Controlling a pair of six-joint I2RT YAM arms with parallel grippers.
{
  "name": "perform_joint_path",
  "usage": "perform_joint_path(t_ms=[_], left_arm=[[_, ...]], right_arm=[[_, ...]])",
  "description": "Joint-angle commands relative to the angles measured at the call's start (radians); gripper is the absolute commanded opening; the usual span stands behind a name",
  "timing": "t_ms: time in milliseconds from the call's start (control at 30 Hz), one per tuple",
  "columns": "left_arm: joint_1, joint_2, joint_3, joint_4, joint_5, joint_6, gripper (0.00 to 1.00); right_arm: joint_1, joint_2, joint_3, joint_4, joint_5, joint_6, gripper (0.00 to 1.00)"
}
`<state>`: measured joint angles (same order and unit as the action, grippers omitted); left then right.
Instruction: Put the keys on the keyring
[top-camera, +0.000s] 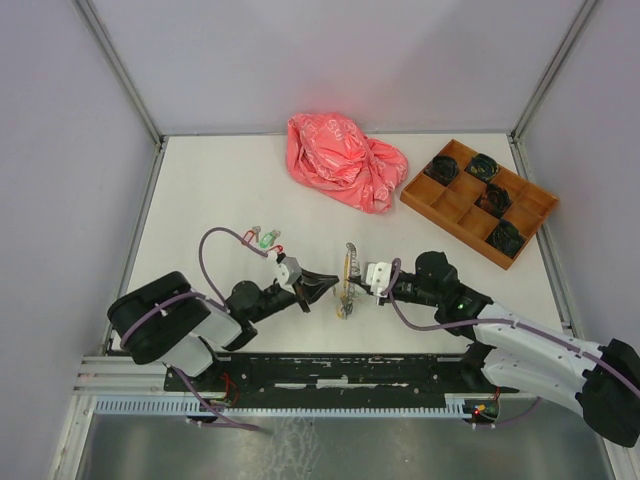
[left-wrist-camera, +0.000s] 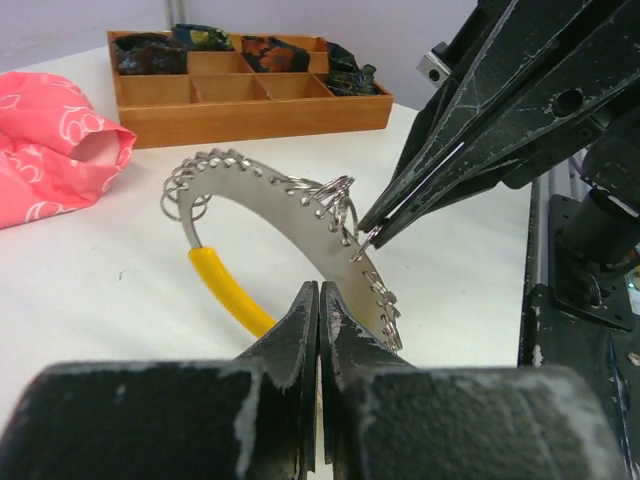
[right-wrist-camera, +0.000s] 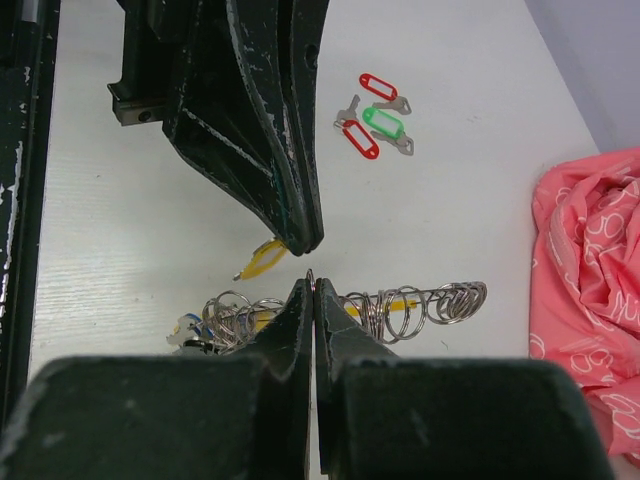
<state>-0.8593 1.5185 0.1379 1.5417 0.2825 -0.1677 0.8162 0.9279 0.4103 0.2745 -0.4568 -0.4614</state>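
Note:
The keyring (top-camera: 349, 262) stands on edge between my two grippers: a wide silver ring (left-wrist-camera: 290, 215) with a yellow sleeve (left-wrist-camera: 225, 290) and several small wire loops strung along it. My left gripper (left-wrist-camera: 320, 290) is shut on a yellow-tagged key beside the keyring. My right gripper (right-wrist-camera: 313, 282) is shut on one small loop of the keyring (right-wrist-camera: 420, 300), facing the left gripper (right-wrist-camera: 308, 243). Loose keys (top-camera: 266, 238) with red and green tags (right-wrist-camera: 372, 120) lie on the table left of both grippers (top-camera: 333, 284) (top-camera: 357, 287).
A crumpled pink bag (top-camera: 345, 160) lies at the back centre. A wooden compartment tray (top-camera: 450, 228) with dark items stands at the back right. A blue-tagged piece (right-wrist-camera: 185, 330) lies by the ring's near end.

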Motion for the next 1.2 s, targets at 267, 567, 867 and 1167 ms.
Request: perform_joint_path(t_ms=[267,567,867,1167], left_arm=[[0.004,-0.409,0.033,-0.707,-0.284,0.037,0.03],[0.003,-0.482,0.068,-1.033,-0.415,0.043,0.03],[0.003,-0.276,0.032,-0.685,-0.453,0.137,0.03],[0.007,0.043,0.011,-0.238,-0.46,0.218,0.03]], right_arm=[[0.001,-0.04,0.053,-0.09,0.086,0.007,0.01],[0.001,-0.029,0.047,-0.075,0.083,0.014,0.01],[0.002,-0.028,0.045,-0.076,0.08,0.005,0.0],[0.001,-0.025,0.046,-0.084,0.081,-0.003,0.01]])
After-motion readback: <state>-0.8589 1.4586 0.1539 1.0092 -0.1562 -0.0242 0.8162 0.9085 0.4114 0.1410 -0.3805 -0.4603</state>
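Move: The loose yellow key lies on the table about 6 cm to the left of the left hand, roughly level fore and aft and 13 cm below. The keyring, pinched in the right fingers, stands about 3 cm to the left hand's right and some 4 cm lower. The nearest red key lies about 9 cm ahead, 13 cm left and 13 cm below. From the right hand the yellow key is about 9 cm left, 1 cm ahead and 15 cm down. Down and to the left, with some forward reach, the left hand backs away from the keyring and sinks about 10 cm to just above the table by the yellow key, fingers staying shut while the wrist swings them counter-clockwise and tips them downward. Late on, it stops sinking and eases forward. The right hand keeps its pinch on the keyring, lowering about 2.5 cm and drawing slightly right. ##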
